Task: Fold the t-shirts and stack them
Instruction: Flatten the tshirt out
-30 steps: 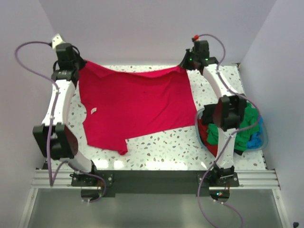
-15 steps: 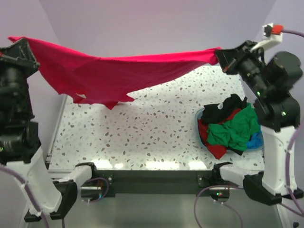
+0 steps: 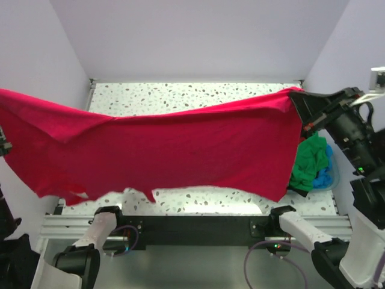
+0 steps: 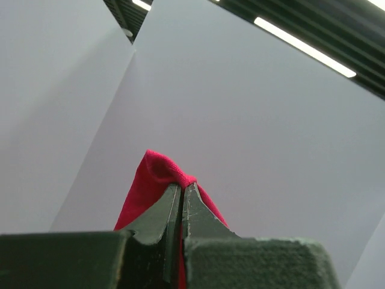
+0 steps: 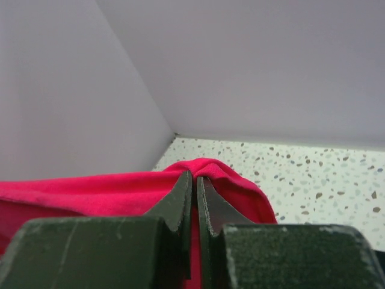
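A crimson-red t-shirt hangs stretched in the air between my two grippers, high above the table and close to the top camera. My right gripper is shut on its right corner; in the right wrist view the red cloth bunches around the shut gripper. My left gripper is off the left edge of the top view; in the left wrist view it is shut on a fold of the red cloth. Green, black and other shirts lie in the basket at the right.
A light blue round basket stands at the table's right side, mostly hidden by the shirt and right arm. The speckled white table shows behind and below the hanging shirt. Lilac walls close in on three sides.
Both arms have lifted the red shirt higher into the air and drawn it toward the near edge, so it now hangs spread in front of the camera.
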`<move>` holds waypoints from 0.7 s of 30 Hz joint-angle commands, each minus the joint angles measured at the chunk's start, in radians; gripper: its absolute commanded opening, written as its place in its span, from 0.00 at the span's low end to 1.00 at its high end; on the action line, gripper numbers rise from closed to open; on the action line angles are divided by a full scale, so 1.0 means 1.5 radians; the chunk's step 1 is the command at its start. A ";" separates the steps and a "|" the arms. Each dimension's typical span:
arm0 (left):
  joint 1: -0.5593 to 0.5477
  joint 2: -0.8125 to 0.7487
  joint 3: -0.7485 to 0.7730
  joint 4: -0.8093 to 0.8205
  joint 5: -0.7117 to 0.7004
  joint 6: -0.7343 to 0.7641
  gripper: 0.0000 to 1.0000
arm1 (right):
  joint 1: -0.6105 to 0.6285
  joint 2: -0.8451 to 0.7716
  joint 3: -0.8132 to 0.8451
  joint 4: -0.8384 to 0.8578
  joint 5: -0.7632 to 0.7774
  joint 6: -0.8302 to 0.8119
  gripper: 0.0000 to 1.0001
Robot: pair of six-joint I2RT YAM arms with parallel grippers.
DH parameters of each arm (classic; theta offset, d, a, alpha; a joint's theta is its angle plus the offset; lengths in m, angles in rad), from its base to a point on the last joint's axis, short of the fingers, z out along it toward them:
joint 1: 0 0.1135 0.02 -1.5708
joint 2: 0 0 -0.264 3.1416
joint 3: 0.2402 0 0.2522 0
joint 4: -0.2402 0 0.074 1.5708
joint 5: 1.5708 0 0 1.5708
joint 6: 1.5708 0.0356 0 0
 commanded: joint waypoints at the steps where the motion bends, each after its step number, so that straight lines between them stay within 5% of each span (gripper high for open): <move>1: 0.002 0.061 -0.090 0.025 -0.011 0.033 0.00 | -0.001 0.059 -0.074 0.029 -0.021 0.011 0.00; 10: 0.002 0.144 -0.460 0.294 0.052 0.072 0.00 | -0.001 0.185 -0.277 0.228 -0.018 0.023 0.00; 14: 0.002 0.244 -0.586 0.437 0.063 0.068 0.00 | -0.001 0.360 -0.319 0.334 -0.019 0.016 0.00; 21: 0.001 0.533 -0.578 0.543 0.114 0.066 0.00 | -0.001 0.737 -0.095 0.356 -0.028 -0.007 0.00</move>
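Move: Both hands hold the red t-shirt up by its upper corners, so the goal is the far edge of the table: some 57 cm straight ahead of the left hand and 70 cm below it, and about 45 cm ahead and 58 cm below the right hand. The table's far left corner lies about 57 cm ahead and 17 cm to the left of the left hand. The clothes bin stands about 7 cm ahead and 17 cm to the right of the right hand, 52 cm lower. Keeping their pinch on the shirt's two upper corners, both hands fling it out and down towards the far side of the table. The left hand goes about 45 cm forward and nearly as far down, at first mostly forward, then ever more steeply. The right sinks a little more than it reaches, drifting slightly left; both wrists tip fingers-down, by 60 degrees left and 45 right. ##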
